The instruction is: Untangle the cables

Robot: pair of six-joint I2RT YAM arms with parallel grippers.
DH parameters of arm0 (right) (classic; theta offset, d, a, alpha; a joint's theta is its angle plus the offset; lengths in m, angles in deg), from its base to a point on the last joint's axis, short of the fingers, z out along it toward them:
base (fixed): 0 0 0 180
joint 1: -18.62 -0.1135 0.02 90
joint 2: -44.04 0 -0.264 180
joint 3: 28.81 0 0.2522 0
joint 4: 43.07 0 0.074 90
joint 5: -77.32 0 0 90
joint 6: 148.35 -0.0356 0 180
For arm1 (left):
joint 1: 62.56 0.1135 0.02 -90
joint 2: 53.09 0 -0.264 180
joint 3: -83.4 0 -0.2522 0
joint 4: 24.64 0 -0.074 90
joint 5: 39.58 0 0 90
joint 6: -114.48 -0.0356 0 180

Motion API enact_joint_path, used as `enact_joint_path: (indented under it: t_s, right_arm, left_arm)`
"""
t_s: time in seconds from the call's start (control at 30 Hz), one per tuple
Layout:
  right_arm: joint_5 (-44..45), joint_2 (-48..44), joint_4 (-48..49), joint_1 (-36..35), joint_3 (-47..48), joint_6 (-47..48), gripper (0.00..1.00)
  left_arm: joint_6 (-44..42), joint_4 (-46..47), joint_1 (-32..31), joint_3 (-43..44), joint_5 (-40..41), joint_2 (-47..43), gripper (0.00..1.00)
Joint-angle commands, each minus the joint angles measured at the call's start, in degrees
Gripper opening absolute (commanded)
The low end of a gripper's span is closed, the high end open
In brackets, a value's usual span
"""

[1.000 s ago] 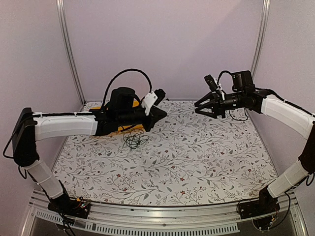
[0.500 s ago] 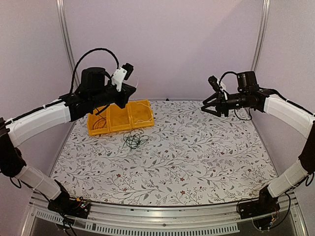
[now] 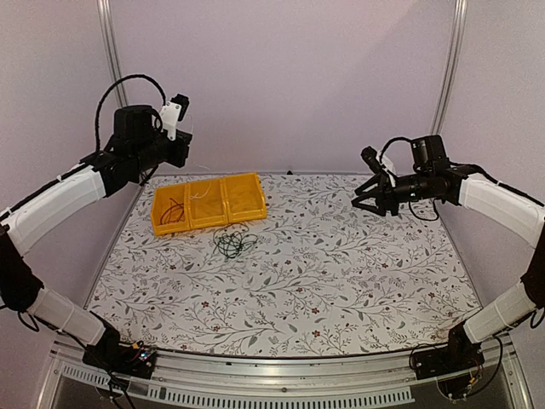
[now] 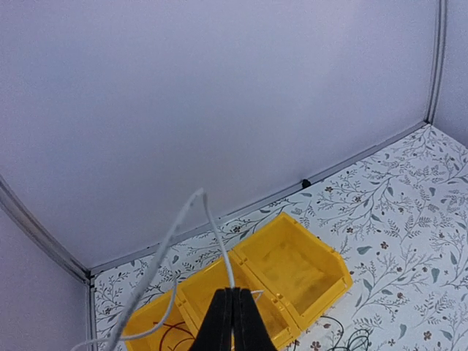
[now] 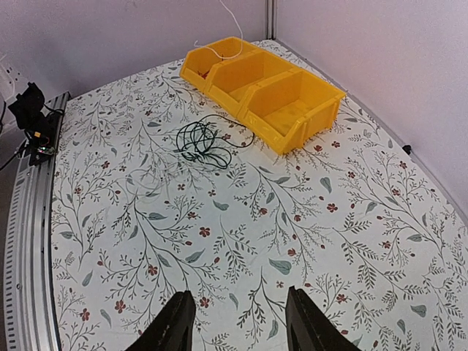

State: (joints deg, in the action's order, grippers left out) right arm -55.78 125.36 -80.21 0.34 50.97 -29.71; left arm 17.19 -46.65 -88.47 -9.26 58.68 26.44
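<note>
A small tangle of thin black cables [image 3: 232, 244] lies on the flowered table just in front of the yellow bins; the right wrist view shows this tangle [image 5: 203, 141] too. My left gripper [image 3: 182, 153] hangs high above the table's back left, shut [image 4: 234, 291] on a thin whitish cable [image 4: 201, 212]. That cable arches up from the jaws and droops toward the left bin. Its upper part [image 5: 230, 25] rises out of the bins in the right wrist view. My right gripper [image 3: 364, 198] hovers over the back right of the table, open and empty [image 5: 238, 314].
Three joined yellow bins [image 3: 247, 192] stand at the back left [image 5: 322, 95] [image 4: 333, 274]. The left bin holds a dark thin wire [image 3: 170, 213] [image 4: 164, 338]. Purple walls and metal posts close in the back and sides. The table's metal front rail [image 5: 29, 219] carries the arm bases.
My left arm has swung up and to the left, from low over the bins to high near the back-left post, carrying the whitish cable. The right gripper has sunk slightly.
</note>
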Motion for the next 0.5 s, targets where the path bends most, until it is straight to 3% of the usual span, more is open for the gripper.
enact_joint_path:
  t_s: [0.0, 0.47]
  right_arm:
    - [-0.24, 0.19, 0.83, 0.33, -1.29, 1.06, 0.46]
    - [-0.38, 1.03, 1.17, 0.28, -2.31, 2.27, 0.46]
  left_arm:
    - [1.64, 3.43, 2.98, -2.14, 0.89, 2.36, 0.0]
    - [7.06, 11.67, 7.2, -2.42, -1.82, 17.15, 0.0]
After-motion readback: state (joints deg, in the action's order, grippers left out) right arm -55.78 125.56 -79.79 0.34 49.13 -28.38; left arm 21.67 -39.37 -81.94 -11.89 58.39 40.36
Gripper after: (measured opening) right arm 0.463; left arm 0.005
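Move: The yellow tray's middle compartment, where the held white cable is being taken, lies about 17 cm ahead of the left hand, level with it sideways, and roughly 32 cm below. The red cable in the left compartment is about 16 cm ahead and 13 cm left; the green cable on the table is level fore and aft, some 10 cm right, both about 33 cm below. From the right hand the middle compartment is some 27 cm ahead, 48 cm left and 21 cm lower. The white cable, still pinched in the shut left fingers, is carried down and forward towards the tray's middle compartment, sinking about 11 cm and advancing about 6 cm with a slight drift left. The descent quickens after a slow start, and the wrist tips down some 10 degrees while turning a little counter-clockwise. ##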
